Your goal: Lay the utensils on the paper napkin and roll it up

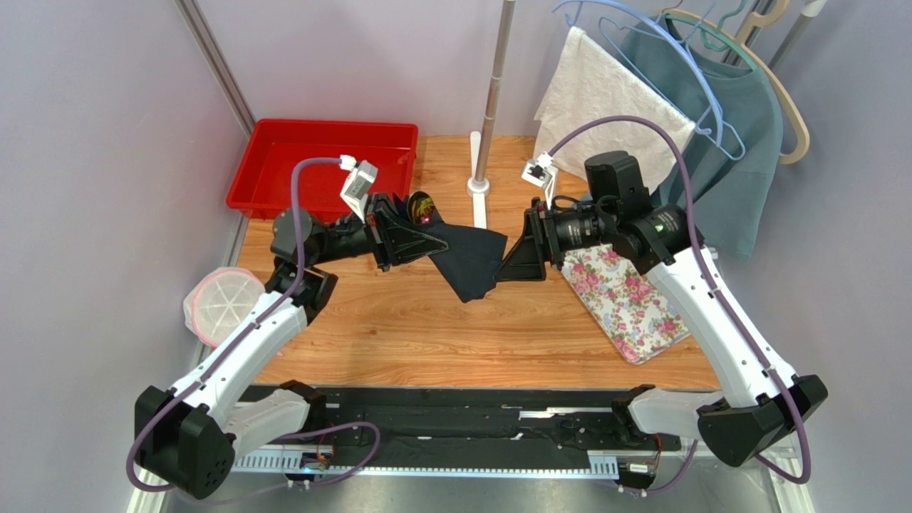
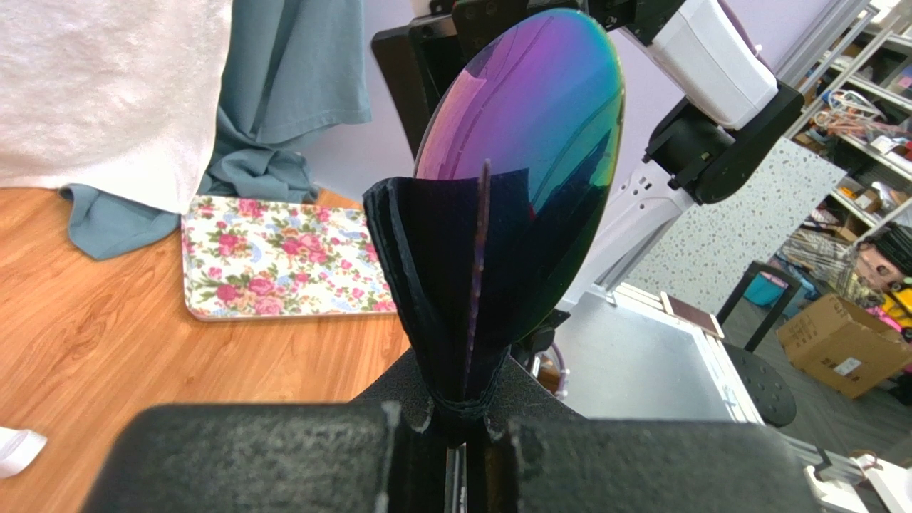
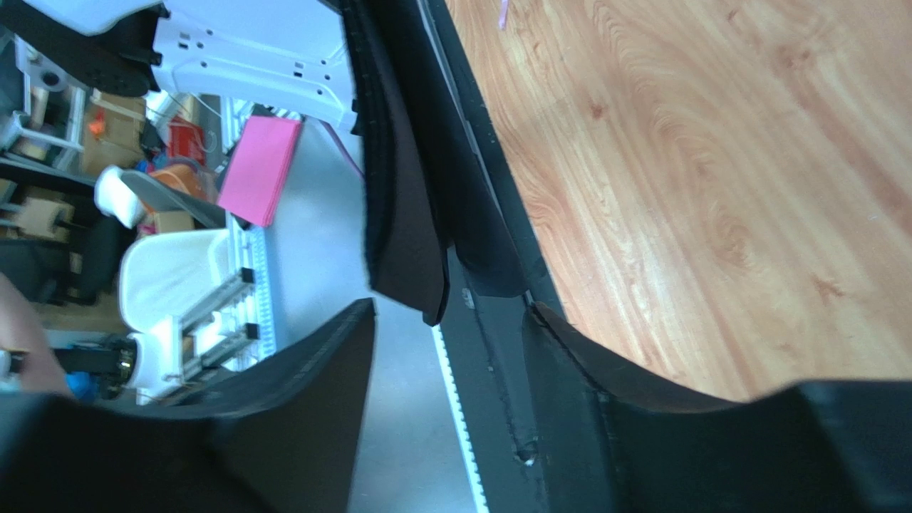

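The black paper napkin [image 1: 471,262] hangs in the air over the middle of the table, bunched round the utensils. My left gripper [image 1: 421,244] is shut on that bundle. In the left wrist view the napkin [image 2: 428,267] wraps a spoon whose iridescent purple-green bowl [image 2: 535,139] sticks out past my left gripper [image 2: 462,412]. Another thin purple utensil shows beside the spoon. My right gripper [image 1: 514,257] stands open at the napkin's right edge. In the right wrist view a napkin corner [image 3: 407,235] hangs just beyond my right gripper [image 3: 450,337], with nothing between the fingers [image 3: 321,363].
A red tray [image 1: 321,160] stands at the back left and a floral mat [image 1: 626,294] lies at the right. A metal pole [image 1: 487,107] rises behind the napkin. A white cloth [image 1: 599,96] and a teal shirt [image 1: 728,139] hang at the back right. A round pink-white container [image 1: 219,302] sits at the left edge.
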`<state>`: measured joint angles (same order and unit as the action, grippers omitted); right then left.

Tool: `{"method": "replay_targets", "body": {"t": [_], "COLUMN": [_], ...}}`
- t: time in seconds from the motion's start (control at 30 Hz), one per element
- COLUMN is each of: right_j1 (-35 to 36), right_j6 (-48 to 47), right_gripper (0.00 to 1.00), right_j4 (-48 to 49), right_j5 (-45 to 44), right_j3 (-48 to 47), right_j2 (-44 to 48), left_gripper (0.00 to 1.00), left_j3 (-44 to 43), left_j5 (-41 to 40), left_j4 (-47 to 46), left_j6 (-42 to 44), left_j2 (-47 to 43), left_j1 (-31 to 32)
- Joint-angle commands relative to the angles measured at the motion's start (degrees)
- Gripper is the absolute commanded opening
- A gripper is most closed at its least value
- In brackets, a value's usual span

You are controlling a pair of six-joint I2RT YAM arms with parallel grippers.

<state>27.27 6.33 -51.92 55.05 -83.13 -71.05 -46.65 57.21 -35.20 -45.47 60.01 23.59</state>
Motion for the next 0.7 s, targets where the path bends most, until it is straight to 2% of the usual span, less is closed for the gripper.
{"method": "replay_targets", "body": {"t": [0.0, 0.23, 0.27, 0.5, 0.53, 0.57, 0.67], "right_j1": [1.56, 3.76, 3.93, 3.85, 3.93, 3.93, 3.67], "right_j6": [1.32, 2.90, 3.07, 2.55, 2.03, 1.50, -0.87], "right_gripper": [0.63, 0.46, 0.38, 0.14, 0.09, 0.00, 0.00], "right_j4": [0.59, 5.25, 5.51, 6.48, 6.74, 6.83, 7.27], "right_j5": [-1.24, -0.73, -0.73, 0.58, 1.02, 1.11, 0.59], "right_j3": [1.13, 4.29, 4.21, 3.68, 3.77, 3.77, 4.73], "right_j2": [0.99, 0.91, 0.65, -0.94, -0.94, -0.76, -0.58], "left_gripper": [0.00, 0.00, 0.00, 0.00, 0.00, 0.00, 0.00], "left_j3": [-1.77, -2.65, -2.65, -2.30, -2.30, -2.30, -2.56], "left_j5": [-1.66, -2.81, -2.89, -2.37, -2.37, -2.19, -1.93], "left_j4": [-1.89, -1.01, -1.01, -1.19, -1.19, -1.71, -2.15], "left_j6": [0.65, -0.05, -0.23, -1.02, -1.19, -1.72, -2.69], "left_j2": [-0.33, 0.11, 0.20, -0.51, -0.77, -0.77, -1.12], "left_j1": [-0.39, -0.48, -0.39, -0.48, -0.39, -0.39, -0.48]}}
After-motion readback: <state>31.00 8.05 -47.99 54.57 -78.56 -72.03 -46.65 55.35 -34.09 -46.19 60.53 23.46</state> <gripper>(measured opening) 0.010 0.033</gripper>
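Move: The edge of the black napkin's loose flap is just off my open right fingertips, about 2 cm to the left, 1 cm back and 2 cm below. The flap's hanging corner lies some 7 cm left, 4 back and 3 below; the roll's pinched end about 11 cm left, 5 ahead and a little above. From my left hand, which already holds the roll, the flap edge lies about 9 cm right, 5 back and 5 below. I dip my right hand some 2.5 cm onto the napkin's flap edge, easing leftward about 1.5 cm and slightly back, with the fingers tipping down a few degrees. Once low, I swing its fingers from well open to fully shut, pinching the edge. My left hand keeps its closed grip on the roll and drifts only about 1 cm forward. ##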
